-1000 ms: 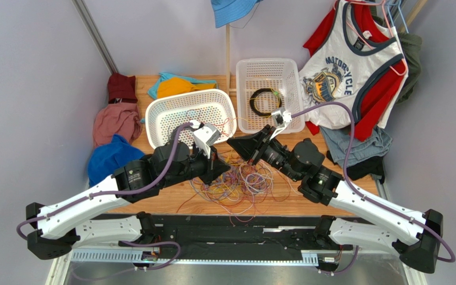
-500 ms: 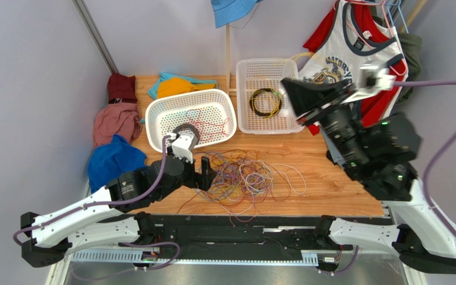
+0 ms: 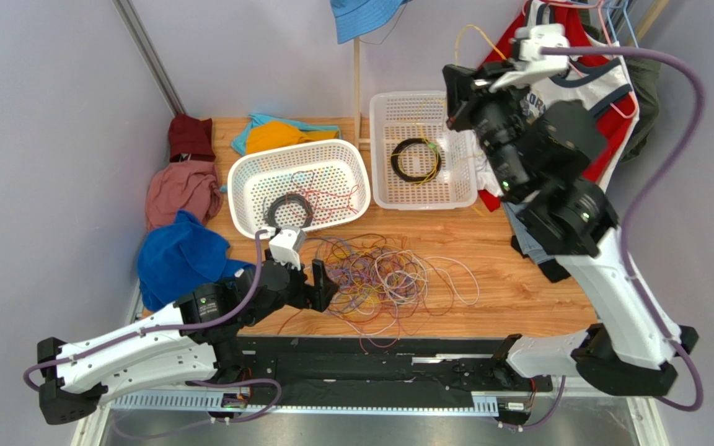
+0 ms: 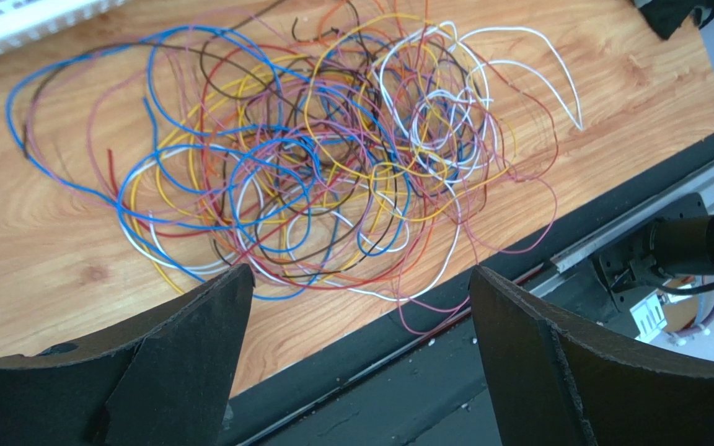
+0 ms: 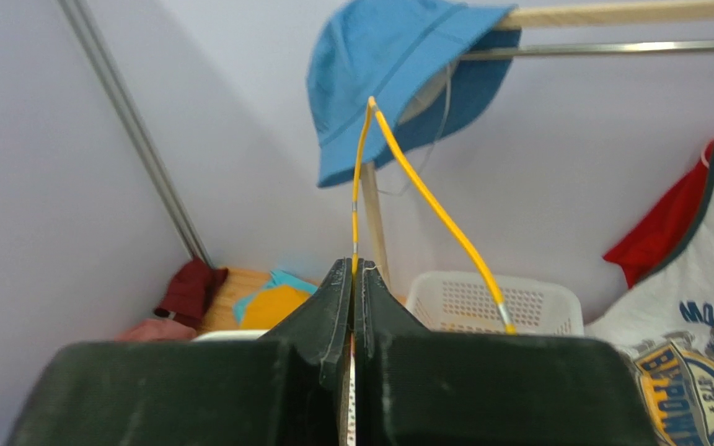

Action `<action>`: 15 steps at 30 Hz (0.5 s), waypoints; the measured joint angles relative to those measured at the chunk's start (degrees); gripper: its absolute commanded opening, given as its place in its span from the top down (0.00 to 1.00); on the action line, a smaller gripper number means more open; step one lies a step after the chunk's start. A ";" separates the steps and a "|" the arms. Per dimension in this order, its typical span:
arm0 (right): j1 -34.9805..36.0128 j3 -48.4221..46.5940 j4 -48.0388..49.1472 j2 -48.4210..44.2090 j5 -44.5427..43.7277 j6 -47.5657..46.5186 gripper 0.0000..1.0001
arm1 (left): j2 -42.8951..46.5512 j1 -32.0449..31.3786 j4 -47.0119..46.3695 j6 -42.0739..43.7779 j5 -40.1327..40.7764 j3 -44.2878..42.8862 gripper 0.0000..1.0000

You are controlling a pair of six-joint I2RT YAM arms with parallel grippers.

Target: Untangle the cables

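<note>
The cables (image 3: 376,277) lie in a loose, many-coloured tangle on the wooden table (image 3: 519,279); the left wrist view shows this tangle (image 4: 333,158) of blue, yellow, red, white and pink strands. My left gripper (image 3: 323,283) stands open at the tangle's near-left edge, and nothing sits between its fingers (image 4: 359,279). My right gripper (image 3: 452,88) is raised high over the back right basket. It is shut (image 5: 353,267) on a single yellow cable (image 5: 417,186), which arches up out of the jaws (image 3: 482,35).
A white basket (image 3: 333,153) holds a black coil (image 3: 288,210) and some red wire. A second white basket (image 3: 384,190) holds a black-and-yellow coil (image 3: 415,158). Clothes lie at the left (image 3: 179,255), a shirt (image 3: 612,88) and a blue hat (image 5: 398,65) hang behind.
The right arm rose from the tangle up and back, carrying the yellow cable with it. The left gripper opened and drew back toward the table's near edge.
</note>
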State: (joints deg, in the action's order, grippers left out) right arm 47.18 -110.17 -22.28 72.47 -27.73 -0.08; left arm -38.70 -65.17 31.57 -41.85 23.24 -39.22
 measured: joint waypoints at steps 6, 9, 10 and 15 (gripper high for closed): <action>-11.50 5.81 -1.42 6.19 4.13 6.43 1.00 | 0.09 0.00 -2.78 -2.03 -2.38 5.07 0.06; -16.37 9.22 -1.01 8.55 5.84 9.60 1.00 | 0.33 0.00 -4.09 -2.86 -3.26 6.80 0.06; -17.88 9.94 -0.61 9.64 6.45 10.56 1.00 | 0.46 0.00 -4.50 -3.08 -3.45 7.23 0.07; -22.60 10.32 2.32 15.91 8.74 12.96 1.00 | 0.74 0.00 -6.80 -3.96 -4.31 9.53 0.07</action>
State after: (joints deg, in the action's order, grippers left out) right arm 24.58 -99.85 -19.97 88.38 -18.98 12.88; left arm -37.95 -65.17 24.77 -45.80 18.94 -29.69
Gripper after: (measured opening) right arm 0.009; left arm 0.934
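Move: The right hand, high up and shut on a yellow cable, is bound for the clear basket, its middle some 31 cm ahead, 6 cm to its right and 55 cm below; the black coil inside lies about 29 cm ahead and 4 cm right. The white basket is roughly 19 cm ahead and 28 cm left of that hand. From the left hand the cable tangle lies about 7 cm ahead, 15 cm right and 18 cm below, the white basket 32 cm ahead and 7 cm left. Keeping its fingers shut on the yellow cable, the right hand swings forward and down in one sweep, about 17 cm each way with a slight drift to the right, towards the clear basket, while its fingers tip down some 20 degrees and turn a little clockwise. Meanwhile the left hand, already wide open and touching nothing, sinks about 5 cm, nearly straight down beside the near left of the cable tangle. ##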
